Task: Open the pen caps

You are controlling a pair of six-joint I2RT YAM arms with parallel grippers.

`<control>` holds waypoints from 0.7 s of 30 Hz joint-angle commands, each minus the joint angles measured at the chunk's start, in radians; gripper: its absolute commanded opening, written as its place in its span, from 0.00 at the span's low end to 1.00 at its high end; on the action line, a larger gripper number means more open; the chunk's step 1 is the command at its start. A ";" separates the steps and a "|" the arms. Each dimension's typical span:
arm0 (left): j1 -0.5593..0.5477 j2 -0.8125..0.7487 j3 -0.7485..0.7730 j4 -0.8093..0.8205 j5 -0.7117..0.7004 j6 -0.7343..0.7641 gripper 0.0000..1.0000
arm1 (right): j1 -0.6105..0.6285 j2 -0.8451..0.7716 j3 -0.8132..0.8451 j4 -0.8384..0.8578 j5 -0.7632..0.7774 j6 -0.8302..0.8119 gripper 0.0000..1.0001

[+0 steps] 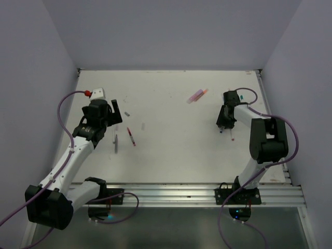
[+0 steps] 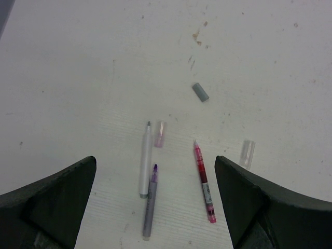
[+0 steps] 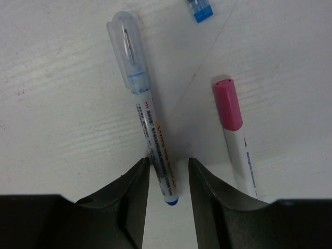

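My left gripper [image 2: 155,158] hangs wide open above three uncapped pens: a white-grey pen [image 2: 145,158], a grey pen with a purple tip [image 2: 149,207] and a red pen [image 2: 205,182]. Loose caps lie near them: a grey cap [image 2: 200,92], a pink see-through cap [image 2: 160,134] and a clear cap [image 2: 248,153]. My right gripper [image 3: 169,165] is low on the table, its jaws narrowly apart around the tail of a blue pen [image 3: 155,150]. That pen's clear cap [image 3: 126,46] is on. A white pen with a pink cap [image 3: 227,105] lies just to the right.
A pink and an orange pen [image 1: 197,95] lie together at the back middle of the table. A blue pen end [image 3: 200,10] shows beyond the right gripper. A white block with a red part [image 1: 95,93] is mounted on the left arm. Walls enclose the table on three sides.
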State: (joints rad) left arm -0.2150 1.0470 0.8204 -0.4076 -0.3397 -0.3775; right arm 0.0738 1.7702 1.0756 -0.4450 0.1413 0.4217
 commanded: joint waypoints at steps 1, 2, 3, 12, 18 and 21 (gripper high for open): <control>0.009 -0.001 -0.007 0.039 0.011 0.020 1.00 | 0.020 -0.017 0.017 -0.031 0.011 -0.035 0.40; 0.009 -0.002 -0.007 0.039 0.011 0.020 1.00 | 0.021 -0.015 0.015 -0.032 0.006 -0.038 0.39; 0.008 -0.001 -0.007 0.041 0.013 0.020 1.00 | 0.027 -0.015 0.014 -0.032 0.001 -0.043 0.37; 0.009 -0.002 -0.023 0.076 0.135 0.015 1.00 | 0.104 -0.012 0.009 -0.041 0.004 -0.077 0.06; 0.008 0.011 0.005 0.118 0.364 -0.078 1.00 | 0.288 -0.144 -0.045 0.090 -0.080 -0.084 0.00; 0.009 0.011 0.022 0.154 0.481 -0.168 1.00 | 0.389 -0.247 -0.097 0.198 -0.117 -0.029 0.00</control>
State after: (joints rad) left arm -0.2115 1.0584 0.8036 -0.3401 -0.0368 -0.4454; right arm 0.3691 1.6497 1.0050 -0.3813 0.0902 0.3588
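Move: The clear-capped blue pen lies fore-and-aft, its tail between the right hand's half-open fingers; its middle is about 4 cm straight ahead at finger height. The red-capped marker is some 5 cm right and 1 cm back, another blue pen about 13 cm ahead and 2 cm right, and the pink marker roughly 17 cm ahead and 13 cm left. From the left hand, the clear-capped pen lies about 55 cm right, 9 cm ahead and 15 cm below. The clear-capped blue pen is pinched near its tail as the right fingers shut, easing a couple of centimetres left; then the right hand sweeps it quickly left, about 11 cm in all, rising slightly late on and turning some 20 degrees counter-clockwise. The left hand, empty and wide open, swings about 5 cm right towards it, rolling and turning clockwise. ##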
